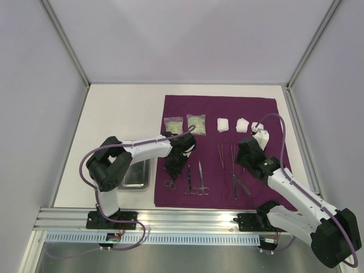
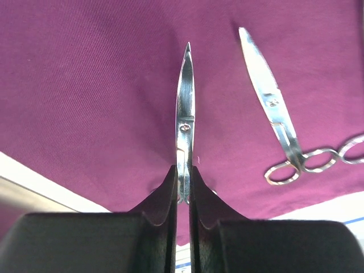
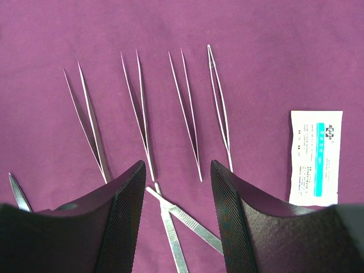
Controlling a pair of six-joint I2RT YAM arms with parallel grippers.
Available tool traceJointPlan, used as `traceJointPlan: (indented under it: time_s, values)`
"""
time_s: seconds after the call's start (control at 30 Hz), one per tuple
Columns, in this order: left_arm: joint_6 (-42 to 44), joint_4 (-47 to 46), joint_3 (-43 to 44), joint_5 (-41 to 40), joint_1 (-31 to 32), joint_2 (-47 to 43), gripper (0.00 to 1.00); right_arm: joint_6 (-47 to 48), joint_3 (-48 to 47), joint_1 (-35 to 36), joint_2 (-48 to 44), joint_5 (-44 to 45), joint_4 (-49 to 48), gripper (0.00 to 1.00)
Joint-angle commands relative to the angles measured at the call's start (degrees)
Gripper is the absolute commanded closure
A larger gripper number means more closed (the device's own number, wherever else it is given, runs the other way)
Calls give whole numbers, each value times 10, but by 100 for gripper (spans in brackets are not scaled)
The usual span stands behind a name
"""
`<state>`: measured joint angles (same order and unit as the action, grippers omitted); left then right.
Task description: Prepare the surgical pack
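The deep-purple sheet (image 1: 267,114) of the surgical pack lies flat on the table. My left gripper (image 1: 172,169) (image 2: 184,182) is shut on a pair of metal scissors (image 2: 185,114), gripping them near the pivot with the blades pointing away over the cloth. Two more scissors (image 1: 189,181) (image 1: 202,179) lie beside it. Over the tweezers (image 1: 220,154) (image 3: 139,108) my right gripper (image 1: 243,159) (image 3: 177,168) hangs open with nothing between its fingers. Crossed steel handles (image 3: 176,227) lie just under it. The steel tray (image 1: 136,173) sits left of the sheet.
Two clear packets (image 1: 173,124) (image 1: 196,121) and white gauze pads (image 1: 223,124) (image 1: 243,124) line the sheet's far edge. A white packet with a blue label (image 3: 315,156) lies right of the tweezers. White walls enclose the table on three sides.
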<state>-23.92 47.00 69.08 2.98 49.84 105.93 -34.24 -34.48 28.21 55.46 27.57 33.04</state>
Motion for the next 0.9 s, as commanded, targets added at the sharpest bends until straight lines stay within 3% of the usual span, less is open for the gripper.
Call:
traceJointPlan:
  time_s: [0.0,0.37,0.47,0.67,0.87]
  values:
    - [12,-9,11,14,-2,-47,100,8,-4,2,0,7,-24,48]
    - [34,12,26,5,-12,-79,100,8,-9,2,-4,6,-21,48]
    - [61,40,46,-2,-56,-126,100,6,-15,2,-6,5,-22,49]
    - [108,121,43,-2,-227,-210,100,-2,-29,2,12,-13,-58,50]
    - [129,130,-81,39,-360,-235,100,-7,-42,2,51,-23,-79,50]
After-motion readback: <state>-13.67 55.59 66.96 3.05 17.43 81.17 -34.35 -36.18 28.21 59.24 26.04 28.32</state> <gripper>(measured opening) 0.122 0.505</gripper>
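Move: About 17 cm to the left of the left hand and 5 cm farther out lies the middle of the steel tray, roughly level with the hand, which already pinches the leftmost scissors low over the cloth. The middle scissors lie some 7 cm to this hand's right and 1 cm back, the right-hand scissors about 12 cm right and level with it. From the right hand the tray is roughly 49 cm left, straight across, and 8 cm lower. Lifting the pinched scissors about 2 cm, the left hand all but pauses, then sweeps left, up and forward to the tray, ending some 15 cm left, 11 cm higher and 8 cm farther out after a slight dip and draw back. The wrist turns about 20 degrees counter-clockwise and tips the fingertips outward, grip kept. Late on, the open right hand eases about 2 cm forward and left above the tweezers. ##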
